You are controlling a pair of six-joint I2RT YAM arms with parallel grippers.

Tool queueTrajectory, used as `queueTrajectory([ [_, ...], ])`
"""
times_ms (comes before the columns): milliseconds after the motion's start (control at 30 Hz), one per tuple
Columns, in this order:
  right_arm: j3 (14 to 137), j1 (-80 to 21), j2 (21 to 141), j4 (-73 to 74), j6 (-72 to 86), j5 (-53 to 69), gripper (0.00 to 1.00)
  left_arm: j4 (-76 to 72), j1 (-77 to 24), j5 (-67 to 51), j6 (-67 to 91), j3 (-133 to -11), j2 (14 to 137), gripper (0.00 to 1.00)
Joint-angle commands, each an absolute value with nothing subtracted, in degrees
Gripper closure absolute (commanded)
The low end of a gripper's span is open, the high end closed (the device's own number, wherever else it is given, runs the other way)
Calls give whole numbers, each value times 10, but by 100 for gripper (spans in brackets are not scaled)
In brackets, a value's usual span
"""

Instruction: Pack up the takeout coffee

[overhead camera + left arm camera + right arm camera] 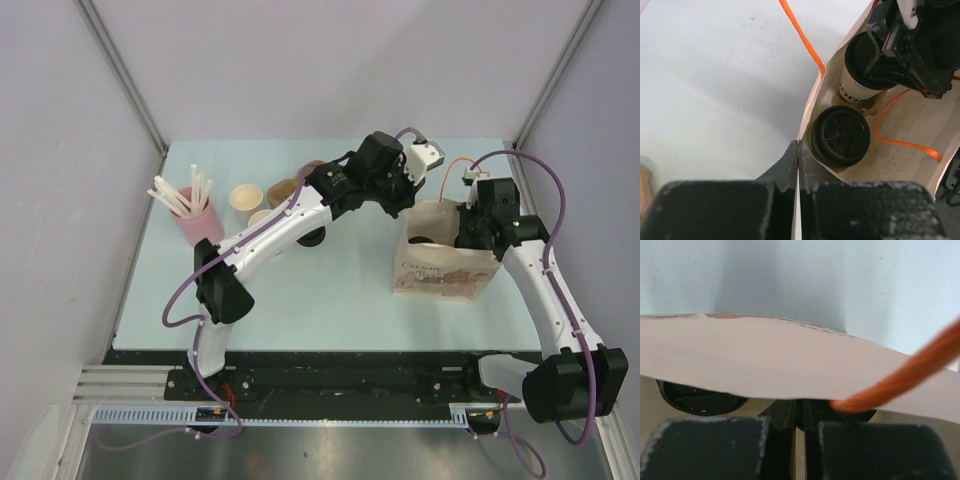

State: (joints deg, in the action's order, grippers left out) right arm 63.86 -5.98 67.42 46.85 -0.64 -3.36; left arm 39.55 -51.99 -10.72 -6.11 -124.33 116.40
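Note:
A pale printed paper bag (440, 268) stands at the table's right, orange cord handles (805, 37) on its rim. Inside it are two takeout coffee cups with black lids. The nearer cup (841, 136) shows mostly its lid. The white-sided cup (856, 89) stands behind it, partly hidden by my right gripper (880, 55). My left gripper (798, 145) is shut on the bag's left wall edge, with paper pinched between the fingers. My right gripper (802, 412) is shut inside the bag, and black lids (700, 399) peek out under it.
A pink cup of white straws (198, 218) stands at the back left. Lidless paper cups (245, 197) cluster next to it, under my left arm. A dark round thing (313, 237) lies below that arm. Grey walls enclose the table on three sides.

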Motion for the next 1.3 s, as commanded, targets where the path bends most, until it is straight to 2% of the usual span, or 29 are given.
queueTrajectory([
  [0, 621, -79, 679, 431, -16, -15, 100, 388, -518, -116, -76, -1268, 1165, 100],
  [300, 585, -79, 661, 412, -11, -28, 100, 387, -518, -116, -76, -1267, 1163, 100],
  [400, 575, -79, 657, 410, -15, -25, 96, 388, -518, -114, -77, -1266, 1162, 99],
  [600, 575, -75, 626, 407, -13, -26, 63, 388, -518, -112, -82, -1267, 1162, 100],
  [700, 575, -75, 614, 410, -17, -19, 51, 388, -518, -112, -83, -1267, 1163, 100],
  [1267, 591, -86, 535, 397, -11, -15, 25, 388, -518, -107, -90, -1264, 1166, 100],
])
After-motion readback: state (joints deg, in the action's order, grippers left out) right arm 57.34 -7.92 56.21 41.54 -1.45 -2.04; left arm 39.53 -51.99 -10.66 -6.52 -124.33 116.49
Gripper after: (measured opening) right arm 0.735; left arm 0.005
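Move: Just below the right hand's nearly shut fingers is the white cup's black lid; the white cup's middle lies about 7 cm down, some 2 cm ahead and 2 cm right. The green cup stands roughly 8 cm left of that hand and 2 cm ahead, and the cup tray under both is about 3 cm left, 2 cm ahead, 12 cm down. From the left hand, the white cup is about 17 cm right, level fore and aft, 17 cm below. Pressing down on the white cup's lid with almost closed fingertips, the right hand sinks about 3 cm inside the bag, easing 1 cm left. Then it spreads its fingers to roughly three-quarters open and rises about 5 cm off the lid, drawing slightly back while the fingertips tilt up forward some 10 degrees. The left hand stays put, still pinching the bag's rim. ##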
